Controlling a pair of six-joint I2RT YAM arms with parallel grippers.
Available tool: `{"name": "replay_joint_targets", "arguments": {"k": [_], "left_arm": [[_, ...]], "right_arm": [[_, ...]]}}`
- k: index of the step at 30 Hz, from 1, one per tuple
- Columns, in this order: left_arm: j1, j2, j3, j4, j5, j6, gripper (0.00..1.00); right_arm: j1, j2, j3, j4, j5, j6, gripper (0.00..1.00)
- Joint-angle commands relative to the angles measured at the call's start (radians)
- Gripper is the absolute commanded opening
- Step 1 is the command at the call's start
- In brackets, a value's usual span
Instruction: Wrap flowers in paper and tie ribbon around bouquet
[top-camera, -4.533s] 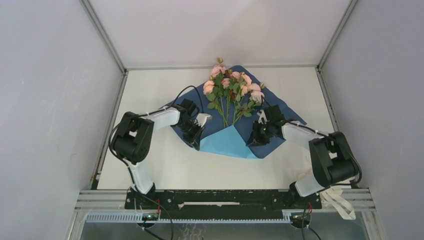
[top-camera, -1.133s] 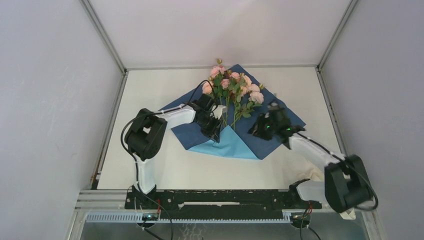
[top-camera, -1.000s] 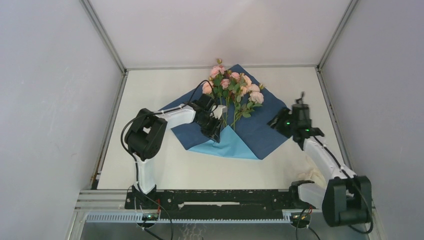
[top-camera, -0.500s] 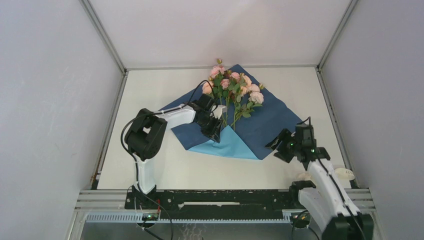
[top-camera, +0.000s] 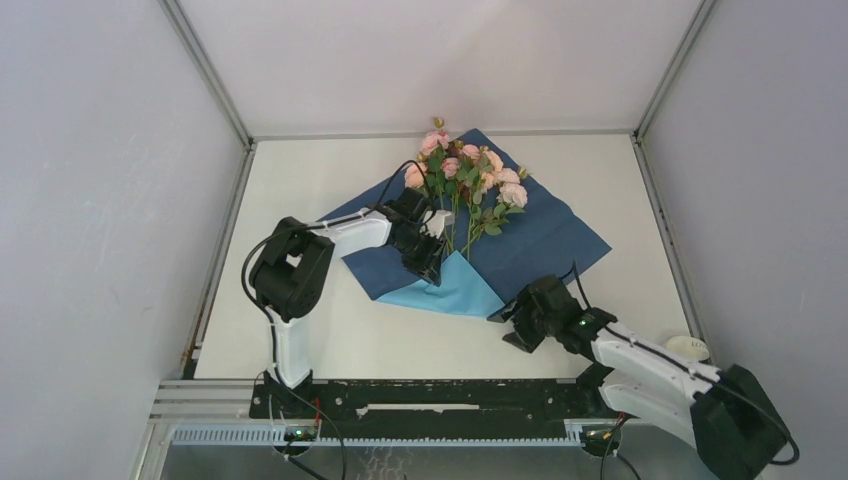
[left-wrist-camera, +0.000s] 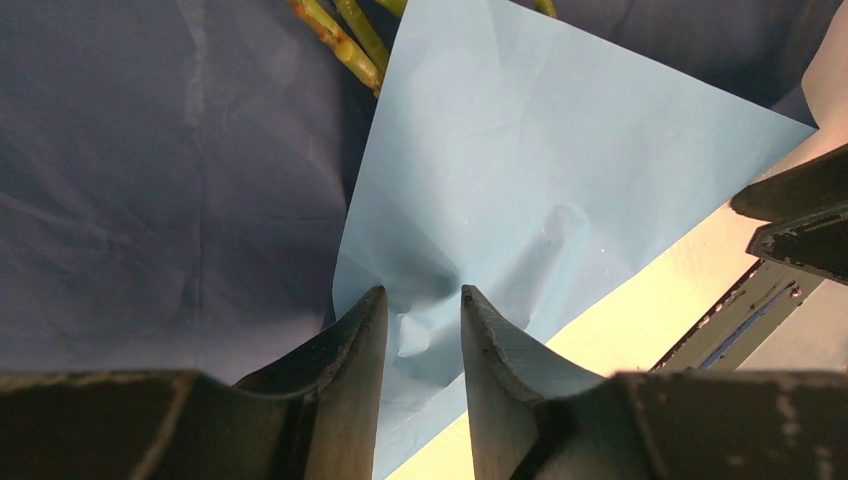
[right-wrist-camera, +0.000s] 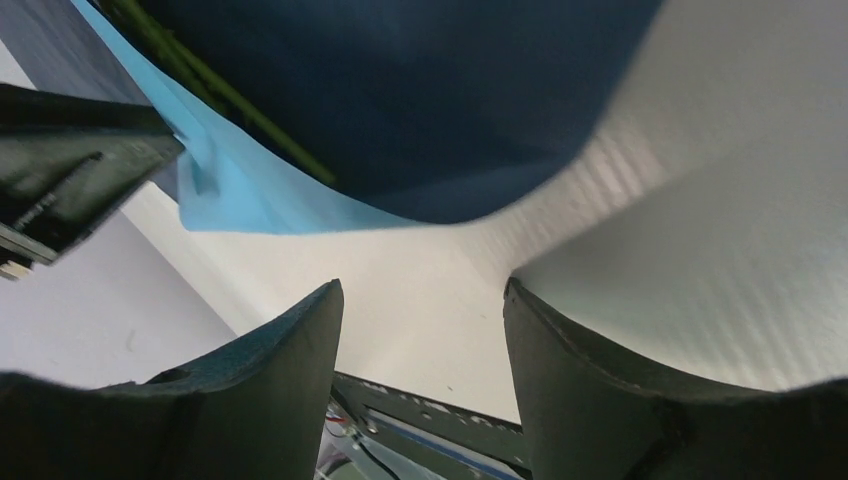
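Note:
The blue paper (top-camera: 545, 230) lies as a diamond on the table, its near corner folded up into a lighter blue flap (top-camera: 455, 288). The pink flowers (top-camera: 465, 170) lie on it, stems pointing toward me. My left gripper (top-camera: 428, 262) stands on the flap's left edge. In the left wrist view its jaws (left-wrist-camera: 420, 292) are a little apart, with a pucker of light-blue paper (left-wrist-camera: 520, 170) between the tips and green stems (left-wrist-camera: 345, 40) beyond. My right gripper (top-camera: 510, 322) hovers open and empty at the paper's near corner (right-wrist-camera: 400, 100), over bare table (right-wrist-camera: 422, 288). A bit of cream ribbon (top-camera: 690, 348) shows at the right front.
White table (top-camera: 330, 170) enclosed by grey walls on three sides, with metal frame rails (top-camera: 205, 70) at the back corners. The black base rail (top-camera: 450, 395) runs along the near edge. The right arm's forearm (top-camera: 640, 350) lies low across the right front.
The right arm left the paper's right side, swung back along the right edge and came in low to the paper's near corner, its jaws opening wider. The left gripper stayed on the flap.

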Motion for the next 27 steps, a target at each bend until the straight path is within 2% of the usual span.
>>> {"name": "replay_joint_targets", "arguments": {"k": [1,5,9,14,16,19,22,24,27], "left_arm": [[-0.015,0.013,0.010,0.030,-0.032,-0.001,0.40],[-0.015,0.016,0.010,0.028,-0.024,-0.004,0.40],[-0.015,0.012,0.016,0.024,-0.002,-0.005,0.40],[-0.019,-0.003,0.018,0.019,0.034,0.007,0.41],[-0.026,-0.021,0.021,0.015,0.067,0.025,0.43],[-0.032,-0.054,0.037,0.011,0.064,0.060,0.46],[-0.032,-0.074,0.057,0.013,-0.008,0.091,0.50],[-0.032,-0.064,0.066,0.018,-0.040,0.092,0.61],[-0.033,-0.026,0.088,0.017,-0.053,0.091,0.66]], "right_arm": [[0.016,0.106,0.027,0.131,0.097,0.050,0.70],[0.020,0.131,0.024,0.120,0.179,0.066,0.69],[0.016,0.146,0.054,0.085,0.292,0.031,0.60],[0.019,0.238,0.089,0.096,0.288,-0.038,0.53],[0.023,0.262,0.102,0.096,0.298,-0.066,0.47],[0.027,0.265,0.110,0.097,0.306,-0.094,0.36],[0.031,0.233,0.123,0.068,0.330,-0.128,0.25],[0.031,0.204,0.130,0.050,0.349,-0.156,0.24],[0.031,0.164,0.130,0.053,0.354,-0.196,0.25]]}}
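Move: The folded light-blue flap's right corner lies about 5 cm ahead of the right hand, 1 cm to its right and about 1 cm below. The flap's middle is some 11 cm ahead and 12 cm left of that hand, and the flower stems' lower ends are about 18 cm ahead and 8 cm left, both also about 1 cm below. From the left hand, the corner is roughly 8 cm back and 13 cm to the right, slightly lower. The flap's right corner is met by the right hand, which slides forward about 5 cm close over the table, edging some 2 cm right late on, its left side dipping about 15 degrees as the open fingers close and pinch the paper edge. Over the flap's middle the left hand first stays put, then eases about 1 cm right and up while its fingers spread wider. ##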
